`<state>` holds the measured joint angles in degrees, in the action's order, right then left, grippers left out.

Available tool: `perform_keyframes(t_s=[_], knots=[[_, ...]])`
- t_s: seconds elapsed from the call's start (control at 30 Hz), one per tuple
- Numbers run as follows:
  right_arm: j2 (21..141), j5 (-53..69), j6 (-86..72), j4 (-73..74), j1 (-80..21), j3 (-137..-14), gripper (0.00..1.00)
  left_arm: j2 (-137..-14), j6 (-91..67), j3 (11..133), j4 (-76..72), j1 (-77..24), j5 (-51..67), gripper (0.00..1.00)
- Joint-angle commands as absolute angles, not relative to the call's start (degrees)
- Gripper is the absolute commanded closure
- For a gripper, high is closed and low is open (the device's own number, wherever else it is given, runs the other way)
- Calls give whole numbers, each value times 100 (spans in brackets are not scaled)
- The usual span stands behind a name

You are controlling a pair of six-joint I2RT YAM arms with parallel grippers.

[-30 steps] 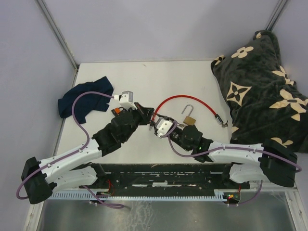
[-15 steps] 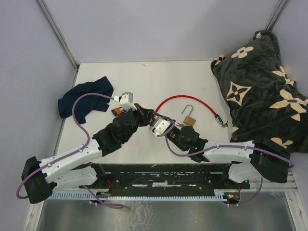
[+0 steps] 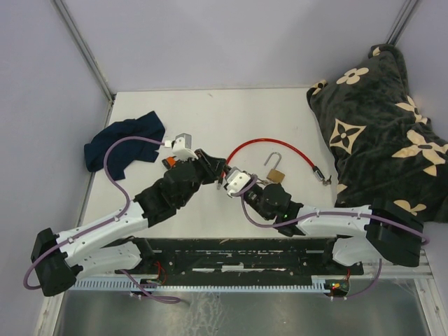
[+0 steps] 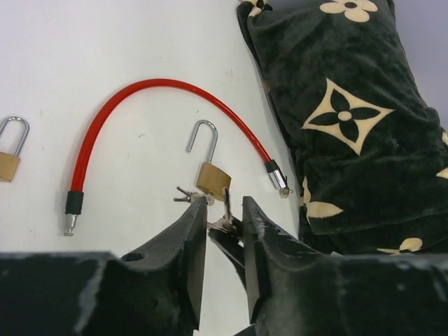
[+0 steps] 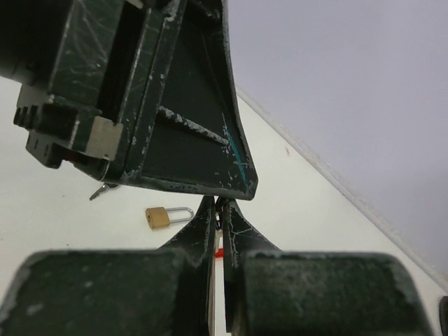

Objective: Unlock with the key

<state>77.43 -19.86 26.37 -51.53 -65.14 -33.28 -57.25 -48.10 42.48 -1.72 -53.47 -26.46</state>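
A small silver key (image 4: 226, 201) stands upright between the fingers of my left gripper (image 4: 224, 208), which is open and does not press on it. My right gripper (image 5: 221, 204) reaches in from below and is shut on the key's head; its dark fingertips (image 4: 232, 241) show in the left wrist view. The two grippers meet at the table's middle, left gripper (image 3: 215, 169) and right gripper (image 3: 225, 183). Just beyond lies a brass padlock (image 4: 213, 179) with its shackle raised, two more keys (image 4: 187, 198) beside it. A red cable (image 3: 260, 145) arcs round it.
A second brass padlock (image 5: 159, 218) lies on the white table left of the grippers, also at the left edge of the left wrist view (image 4: 8, 162). A dark flowered cushion (image 3: 385, 133) fills the right side. A blue cloth (image 3: 119, 143) lies at the left.
My right gripper has shut on the key. The left gripper's jaws have parted and let the key go.
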Motion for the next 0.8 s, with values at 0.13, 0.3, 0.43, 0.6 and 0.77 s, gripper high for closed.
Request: perform_keyframes(t_s=[0.13,0.3,0.43,0.6,0.77], knots=[[6986,-1683,1391,-5117,-6406,-3126,98,-5162,-4606,4388,-184,-5167,-2258,44],[6601,-1015,516,-4903,-6124,-2987,98,-4749,-4420,4010,-816,-4505,-752,38],[6430,-479,-106,-4903,-5888,-2909,98,-4588,-4479,3785,-1557,-3990,535,34],[6348,64,-817,-5351,-5667,-2776,98,-4743,-4900,3518,-2449,-3615,1609,34],[6463,317,-1333,-6049,-5532,-2621,98,-5073,-5316,3345,-3337,-3474,2248,36]])
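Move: The key pair is at both hand points, already pinched by the right fingers, while the left fingers stand slightly open around one key. The small brass padlock lies on the table about 11 cm ahead of the left hand, 10 cm to its left and 21 cm below; from the right hand it is about 11 ahead and 11 left. At the same table height, the orange padlock is some 8 cm left of the brass one and 2 cm nearer, and the red cable's near end is about 2 cm ahead and 1 cm left of the left hand. The left fingers, already parting, spread to about two-thirds open and come clear of the key, the hand rising about 6 cm, drifting left at first and then coming back right while drawing a little back and swinging clockwise as it rolls its left side down. The right hand keeps the key pinched in shut fingers and carries it up about 3 cm, back 3 cm and 2 cm to the right, away from the left fingers, turning some 35 degrees so that its left side rises and its fingers tip down and swing counter-clockwise. ##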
